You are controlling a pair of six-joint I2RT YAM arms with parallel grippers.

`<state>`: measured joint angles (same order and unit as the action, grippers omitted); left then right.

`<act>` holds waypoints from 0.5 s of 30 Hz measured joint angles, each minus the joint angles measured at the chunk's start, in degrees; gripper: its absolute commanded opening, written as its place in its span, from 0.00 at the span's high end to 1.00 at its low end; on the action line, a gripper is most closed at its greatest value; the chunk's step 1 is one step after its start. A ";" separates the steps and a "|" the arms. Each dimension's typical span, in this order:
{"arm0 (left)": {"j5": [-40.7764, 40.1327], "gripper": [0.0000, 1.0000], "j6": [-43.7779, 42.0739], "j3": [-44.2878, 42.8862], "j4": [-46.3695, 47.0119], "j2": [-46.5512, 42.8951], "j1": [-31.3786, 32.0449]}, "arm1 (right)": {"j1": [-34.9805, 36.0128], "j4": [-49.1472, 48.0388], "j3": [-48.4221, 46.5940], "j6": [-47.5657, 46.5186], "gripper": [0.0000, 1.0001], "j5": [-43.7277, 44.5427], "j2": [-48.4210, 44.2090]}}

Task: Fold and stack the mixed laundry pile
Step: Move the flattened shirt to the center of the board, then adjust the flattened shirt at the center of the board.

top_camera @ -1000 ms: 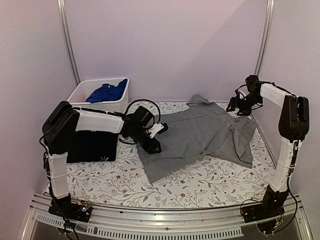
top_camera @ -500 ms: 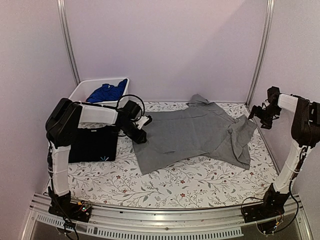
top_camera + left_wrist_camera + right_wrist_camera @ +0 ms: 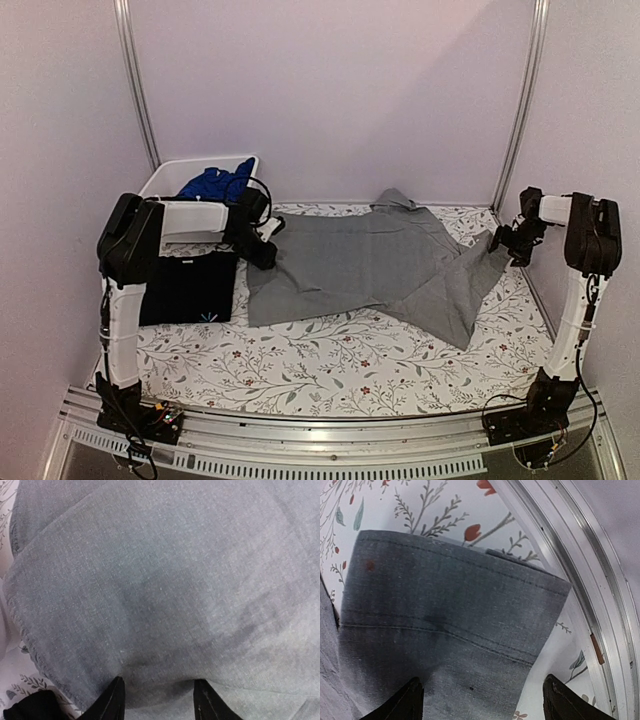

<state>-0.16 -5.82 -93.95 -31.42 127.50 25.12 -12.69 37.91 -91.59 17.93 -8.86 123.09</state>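
Note:
A grey collared shirt [image 3: 380, 265] lies spread across the middle of the flowered table [image 3: 350, 360]. My left gripper [image 3: 266, 243] is at its left edge, part open over the grey cloth [image 3: 165, 580], which lies under and between the fingertips [image 3: 114, 702]. My right gripper [image 3: 508, 243] hovers open at the shirt's right sleeve end, and the flat grey cuff [image 3: 450, 595] lies under its wide-spread fingers [image 3: 412, 702]. A folded black T-shirt [image 3: 190, 290] with a small light mark rests at the left. A bright blue garment [image 3: 213, 184] sits in the white bin [image 3: 200, 162].
The white bin stands at the back left, close behind my left arm. An aluminium rail [image 3: 570, 555] runs along the table's right edge, right by the cuff. Purple walls close in the back and sides.
My left gripper has pulled the shirt's left edge back and to the left, toward the bin. The shirt has stretched out wider. My right gripper swung out, then came down at the right sleeve end.

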 measured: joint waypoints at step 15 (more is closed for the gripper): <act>-0.52 0.50 0.63 -0.17 -0.72 -1.33 0.74 | 6.95 0.87 -4.44 -7.69 1.00 2.21 4.15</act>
<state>-0.69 -5.19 -94.13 -32.14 126.17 25.87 -5.74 38.79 -96.03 10.24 -6.66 127.24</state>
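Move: The right hand hangs open just above the shirt's right end: the middle of that loose end lies about 3 cm to its left, 2 cm ahead and 2 cm below. The metal rail runs about 6 cm to its right. The shirt's near corner lies some 28 cm back and 22 cm to the left. The left hand is at the shirt's other side, with that loose end roughly 73 cm to its right and 2 cm ahead. Low over the board, the right hand sweeps about 5 cm to the left, away from the rail and in across the shirt's right end, edging some 2 cm forward and sinking about 1 cm before it levels off. As it goes it turns roughly 10 to 15 degrees counter-clockwise, and its wide-open fingers shut fully, beginning a pinch on a gathered fold of the grey cloth, while the left hand stays half open at the shirt's left side and only rises about 1 cm. ##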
